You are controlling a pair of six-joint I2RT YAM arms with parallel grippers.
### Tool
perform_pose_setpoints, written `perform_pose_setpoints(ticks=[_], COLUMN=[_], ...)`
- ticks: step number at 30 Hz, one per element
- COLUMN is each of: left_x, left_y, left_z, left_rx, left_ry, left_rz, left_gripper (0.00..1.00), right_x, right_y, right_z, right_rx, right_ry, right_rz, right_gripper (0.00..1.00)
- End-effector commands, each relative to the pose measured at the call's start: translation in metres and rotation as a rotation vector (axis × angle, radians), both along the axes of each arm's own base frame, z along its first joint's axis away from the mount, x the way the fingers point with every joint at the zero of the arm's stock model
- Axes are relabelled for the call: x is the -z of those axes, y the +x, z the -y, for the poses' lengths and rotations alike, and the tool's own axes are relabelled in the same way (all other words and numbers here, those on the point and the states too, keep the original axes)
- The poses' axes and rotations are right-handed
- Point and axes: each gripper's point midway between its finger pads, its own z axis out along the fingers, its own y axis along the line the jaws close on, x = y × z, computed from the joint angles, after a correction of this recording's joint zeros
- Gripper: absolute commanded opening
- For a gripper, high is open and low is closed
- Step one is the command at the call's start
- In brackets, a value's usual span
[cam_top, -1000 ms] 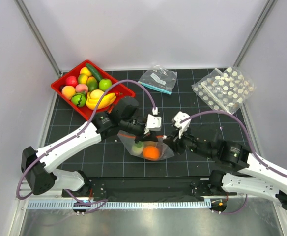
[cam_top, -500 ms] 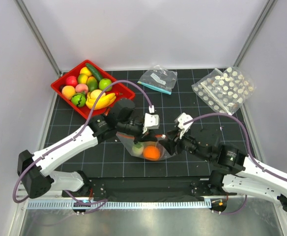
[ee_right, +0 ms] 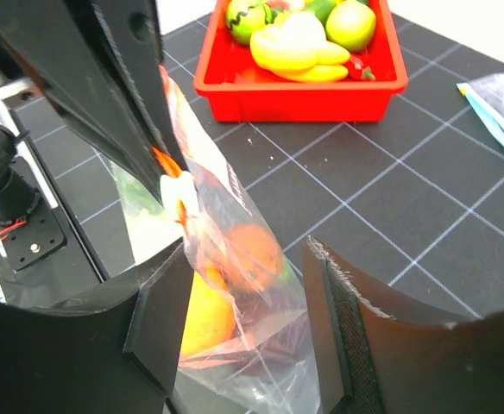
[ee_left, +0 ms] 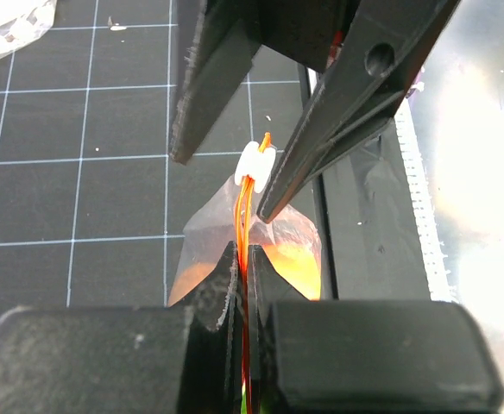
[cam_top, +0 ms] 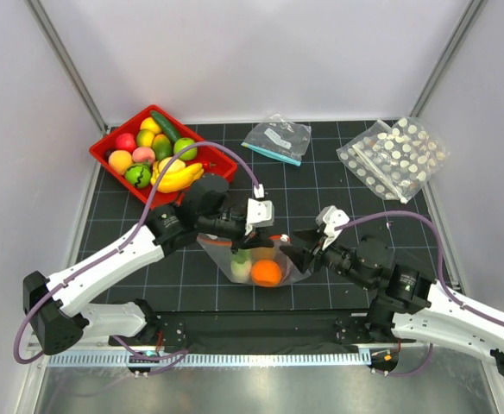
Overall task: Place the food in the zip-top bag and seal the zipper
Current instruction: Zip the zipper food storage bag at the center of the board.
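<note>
The zip-top bag [cam_top: 256, 259] hangs upright over the mat near the front, with an orange [cam_top: 267, 272] and a green-and-white piece [cam_top: 241, 264] inside. My left gripper [cam_top: 256, 231] is shut on the orange-red zipper [ee_left: 245, 226] at the bag's mouth, and in the left wrist view its fingers [ee_left: 226, 285] pinch the strip edge-on. A white slider [ee_left: 255, 164] sits on the strip beyond them. My right gripper [cam_top: 288, 247] stands open at the bag's right end, and the bag [ee_right: 235, 259] hangs between its fingers [ee_right: 330, 293] untouched. More food [cam_top: 159, 153] lies in the red tray.
The red tray [cam_top: 105, 148] stands at the back left. A clear bag with a teal strip [cam_top: 278, 138] lies at the back middle and a white-dotted bag [cam_top: 394, 153] at the back right. Both arms' cables arch over the mat's left and right sides.
My right gripper has opened and drawn a little to the right along the bag. The left gripper kept its hold on the zipper and shifted slightly left with the bag.
</note>
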Motion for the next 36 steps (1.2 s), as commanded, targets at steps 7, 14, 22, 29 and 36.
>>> perform_pose_setpoints(ticks=[7, 14, 22, 29, 36], left_x=[-0.017, -0.012, -0.007, -0.025, -0.048], left_y=[0.001, 0.001, 0.0, -0.004, -0.01], left_z=[0.004, 0.004, 0.005, 0.007, 0.013], left_rx=[0.005, 0.005, 0.014, 0.046, 0.082], left_ry=[-0.059, -0.048, -0.037, -0.084, -0.128], left_rz=[0.021, 0.009, -0.003, 0.024, 0.009], left_gripper=[0.0, 0.0, 0.01, 0.42, 0.5], right_x=[-0.038, -0.042, -0.044, -0.037, -0.034], right_y=[-0.01, -0.019, -0.021, -0.023, -0.028], right_z=[-0.009, -0.017, -0.017, -0.02, -0.026], right_rx=[-0.084, -0.15, -0.167, -0.187, -0.23], right_ry=[0.084, 0.086, 0.083, 0.047, 0.027], right_rz=[0.085, 0.089, 0.087, 0.077, 0.076], right_gripper=[0.41, 0.28, 0.01, 0.01, 0.01])
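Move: Just off the left fingertips, which keep the orange zip strips pinched shut, the white slider sits at the strips' end, about 3 cm to the right of the left hand. From the open right hand it is some 3 cm left and 1 cm back, roughly level. The orange in the bag lies about 6 cm back, 5 cm left and 10 cm below the right hand; the pale green food is some 5 cm left of the orange and 2 cm farther out. Easing left and back about 3.5 cm in all towards the slider, the right hand turns some 10 degrees counter-clockwise and shuts its fingers on the orange strip end just beside the slider. With that pinched, the left fingers, still until then, open halfway and let go of the strips, then start to rise by about 1 cm. ##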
